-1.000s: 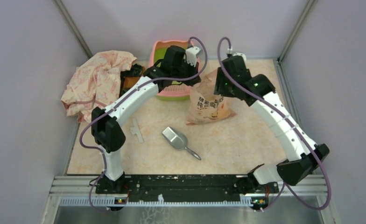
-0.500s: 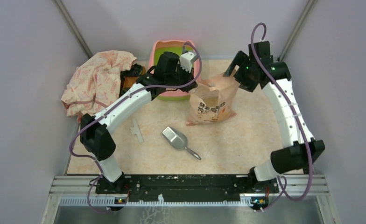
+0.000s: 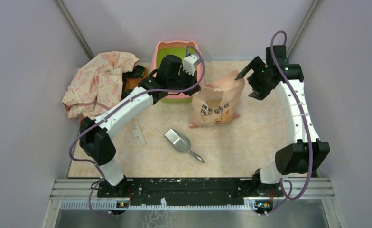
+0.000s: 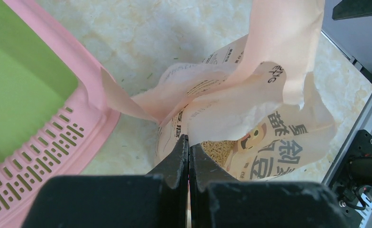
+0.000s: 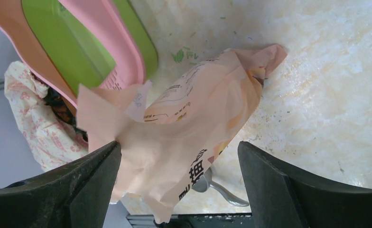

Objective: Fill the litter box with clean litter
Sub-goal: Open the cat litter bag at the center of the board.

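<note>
The litter box (image 3: 161,53), pink-rimmed and lime-green inside, stands at the back centre and also shows in the left wrist view (image 4: 82,126) and the right wrist view (image 5: 65,42). To its right the peach bag (image 3: 219,107) stands with its mouth open. Tan pellets of clean litter (image 4: 217,149) show inside it. My left gripper (image 3: 196,90) is shut on the left edge of the bag's mouth (image 4: 189,137). My right gripper (image 3: 249,84) hangs open just right of the bag's raised corner, and the flap (image 5: 193,118) shows between its wide jaws (image 5: 179,142).
A silver scoop (image 3: 179,141) lies in front of the bag and also shows in the right wrist view (image 5: 217,184). A white plastic strip (image 3: 139,132) lies to its left. A floral cloth (image 3: 101,80) is heaped at the back left over an orange-and-black object (image 3: 134,78). Grey walls close in on both sides.
My right gripper has opened, let go of the bag's top and swung back to the right. The bag's right corner now stands up free. The left gripper keeps its hold.
</note>
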Tool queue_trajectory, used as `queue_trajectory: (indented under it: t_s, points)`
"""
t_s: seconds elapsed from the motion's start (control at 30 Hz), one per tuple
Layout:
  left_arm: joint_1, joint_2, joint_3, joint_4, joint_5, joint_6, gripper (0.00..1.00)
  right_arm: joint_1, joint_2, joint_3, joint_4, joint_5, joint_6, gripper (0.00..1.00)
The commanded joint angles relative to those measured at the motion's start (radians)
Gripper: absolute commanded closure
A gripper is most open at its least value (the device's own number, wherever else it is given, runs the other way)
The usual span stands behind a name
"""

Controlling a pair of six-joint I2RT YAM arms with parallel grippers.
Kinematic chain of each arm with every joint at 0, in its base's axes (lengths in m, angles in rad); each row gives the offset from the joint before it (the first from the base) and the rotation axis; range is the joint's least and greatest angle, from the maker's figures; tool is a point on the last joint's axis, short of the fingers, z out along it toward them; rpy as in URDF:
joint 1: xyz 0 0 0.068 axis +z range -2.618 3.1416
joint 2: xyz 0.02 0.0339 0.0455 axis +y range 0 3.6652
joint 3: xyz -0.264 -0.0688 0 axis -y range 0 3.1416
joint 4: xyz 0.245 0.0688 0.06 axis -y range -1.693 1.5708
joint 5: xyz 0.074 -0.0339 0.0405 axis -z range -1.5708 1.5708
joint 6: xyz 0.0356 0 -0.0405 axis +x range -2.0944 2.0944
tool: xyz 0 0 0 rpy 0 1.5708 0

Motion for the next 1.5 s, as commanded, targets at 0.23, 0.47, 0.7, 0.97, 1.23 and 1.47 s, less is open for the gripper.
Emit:
queue_trajectory:
  t_s: [0.23,0.47,0.7,0.97,1.23,1.47]
  points:
    - [-0.014,-0.006,0.027,0.013,0.005,-0.008,1.00,-0.032,-0.024,-0.048,0.035,-0.090,0.001,0.10]
    - [-0.021,0.007,0.047,0.005,0.003,-0.008,1.00,-0.016,-0.026,-0.020,0.035,-0.066,0.002,0.13]
    - [-0.025,-0.001,0.038,0.004,0.000,-0.009,1.00,0.045,-0.008,0.025,0.031,-0.034,0.007,0.10]
    - [-0.026,-0.034,0.003,0.006,-0.006,-0.005,1.00,0.090,0.014,0.056,0.030,0.001,0.024,0.09]
    - [-0.028,-0.068,-0.033,0.021,0.011,-0.021,1.00,0.100,0.021,-0.020,0.045,0.041,0.021,0.25]
    - [-0.036,-0.092,-0.068,0.031,0.025,-0.036,1.00,0.101,0.021,-0.067,0.071,0.043,0.018,0.39]
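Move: The right hand hangs open just off the cat litter bag's torn right rim, which lies about 4 cm to its left, 2 cm ahead and 3 cm below. The middle of the bag mouth is some 14 cm left, 3 cm back and 7 cm below that hand; the litter box is about 30 cm left, 17 cm ahead and 18 cm below. From the left hand, already shut on the bag's left edge, the right rim is roughly 19 cm right, 3 cm ahead and level in height. Around the bag's right rim the right hand brings its two fingers, one on either side of the paper: a small dip of under 1 cm first, then about 3 cm left and finally 2–3 cm down, turning some 5 degrees counter-clockwise as the wide-open gripper begins to close. The left hand keeps its pinch on the left edge and eases back about 2 cm. ##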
